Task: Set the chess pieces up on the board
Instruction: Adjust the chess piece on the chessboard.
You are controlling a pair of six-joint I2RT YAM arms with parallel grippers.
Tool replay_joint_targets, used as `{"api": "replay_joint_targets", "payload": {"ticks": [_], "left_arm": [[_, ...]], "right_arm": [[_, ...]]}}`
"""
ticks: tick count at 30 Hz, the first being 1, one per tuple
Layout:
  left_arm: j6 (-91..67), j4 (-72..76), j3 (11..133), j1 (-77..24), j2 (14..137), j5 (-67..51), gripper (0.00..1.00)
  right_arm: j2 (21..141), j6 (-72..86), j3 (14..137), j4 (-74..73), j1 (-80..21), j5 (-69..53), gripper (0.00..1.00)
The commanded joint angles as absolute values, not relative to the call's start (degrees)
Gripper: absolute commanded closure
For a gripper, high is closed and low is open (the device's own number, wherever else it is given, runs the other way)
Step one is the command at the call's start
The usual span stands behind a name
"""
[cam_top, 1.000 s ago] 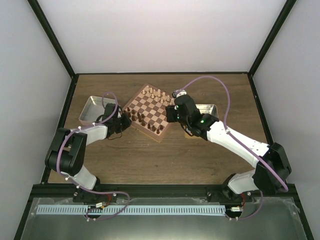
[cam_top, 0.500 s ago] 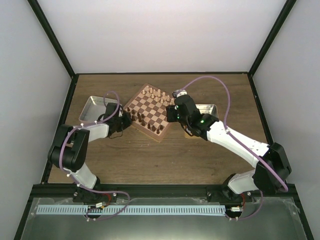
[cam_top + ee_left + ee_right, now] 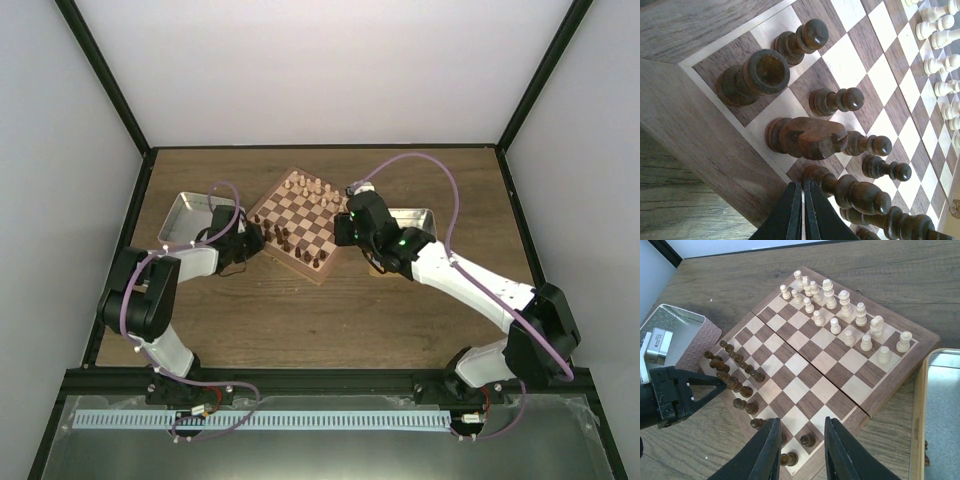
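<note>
The board lies turned like a diamond at mid-table. Dark chess pieces stand along its near-left side, and the pale ones line the far side. My left gripper is shut and holds nothing. Its tips rest over the board's border, right against the base of a dark bishop-like piece, with a knight and a rook beyond. My right gripper is open and empty. It hovers above the board's right edge, to the right of the dark pieces.
A metal tin sits left of the board, behind my left arm. A second tin sits to the right, partly under my right arm. The middle squares of the board are bare. Black frame posts edge the table.
My left arm has shifted slightly with its tips still at the board's edge. My right gripper has barely edged over the board. No piece has moved.
</note>
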State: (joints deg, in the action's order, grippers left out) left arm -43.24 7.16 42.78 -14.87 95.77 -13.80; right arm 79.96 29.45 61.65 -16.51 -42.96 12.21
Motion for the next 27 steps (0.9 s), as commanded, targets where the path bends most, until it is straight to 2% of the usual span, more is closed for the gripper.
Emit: {"api": "replay_joint_targets", "payload": {"ticks": [1, 7, 11, 16, 20, 22, 25, 27], "left_arm": [[-42.8, 6.4, 42.2, -14.8, 94.8, -13.1, 0.95], [-43.0, 4.3, 39.6, -14.9, 89.3, -11.2, 0.92], [-42.2, 1.1, 38.5, -14.9, 83.8, -9.4, 0.89], [-40.8, -3.0, 37.9, -15.0, 76.8, -8.3, 0.85], [-38.9, -5.7, 37.4, -15.0, 70.5, -6.9, 0.81], [-37.6, -6.7, 37.8, -15.0, 68.2, -6.9, 0.78], [-35.5, -8.7, 39.6, -15.0, 66.1, -7.5, 0.75], [-34.0, -10.2, 40.9, -15.0, 65.5, -7.8, 0.73]], "right_arm": [[79.9, 30.1, 62.5, -18.1, -42.6, 14.7, 0.74], [80.0, 29.4, 62.5, -19.7, -39.2, 14.7, 0.72], [80.8, 27.7, 62.3, -21.9, -33.2, 12.9, 0.66], [83.3, 24.7, 61.7, -23.9, -25.4, 9.1, 0.49], [88.4, 20.2, 63.5, -24.9, -21.1, 7.2, 0.39], [91.8, 16.9, 65.5, -25.1, -20.5, 9.0, 0.33], [97.2, 11.2, 69.0, -25.7, -19.9, 14.6, 0.17], [100.4, 6.3, 71.4, -26.0, -19.5, 17.5, 0.13]]}}
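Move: The left fingers, nearly shut, are at the foot of the dark bishop, about 1 cm ahead and 1 cm right of the hand point. The knight is about 2 cm ahead and 1 left, the tall dark piece 1 back and 3 right. The right hand is going for the last dark pieces in the box, some 11 cm right, 2 ahead and 20 below; the box's middle lies 5 ahead and 13 right, the board's end pawn 5 left, level ahead and 17 below. Sweeping rightward some 15 cm and forward about 8, then dropping about 11, the right hand leaves the air over the board's near corner for the box, its fingers spreading wide while the wrist turns clockwise and tips down. The left hand meanwhile comes away from the bishop, backing off a little to its left and rising about 11 cm, with its fingers tilting up and parting slightly. ##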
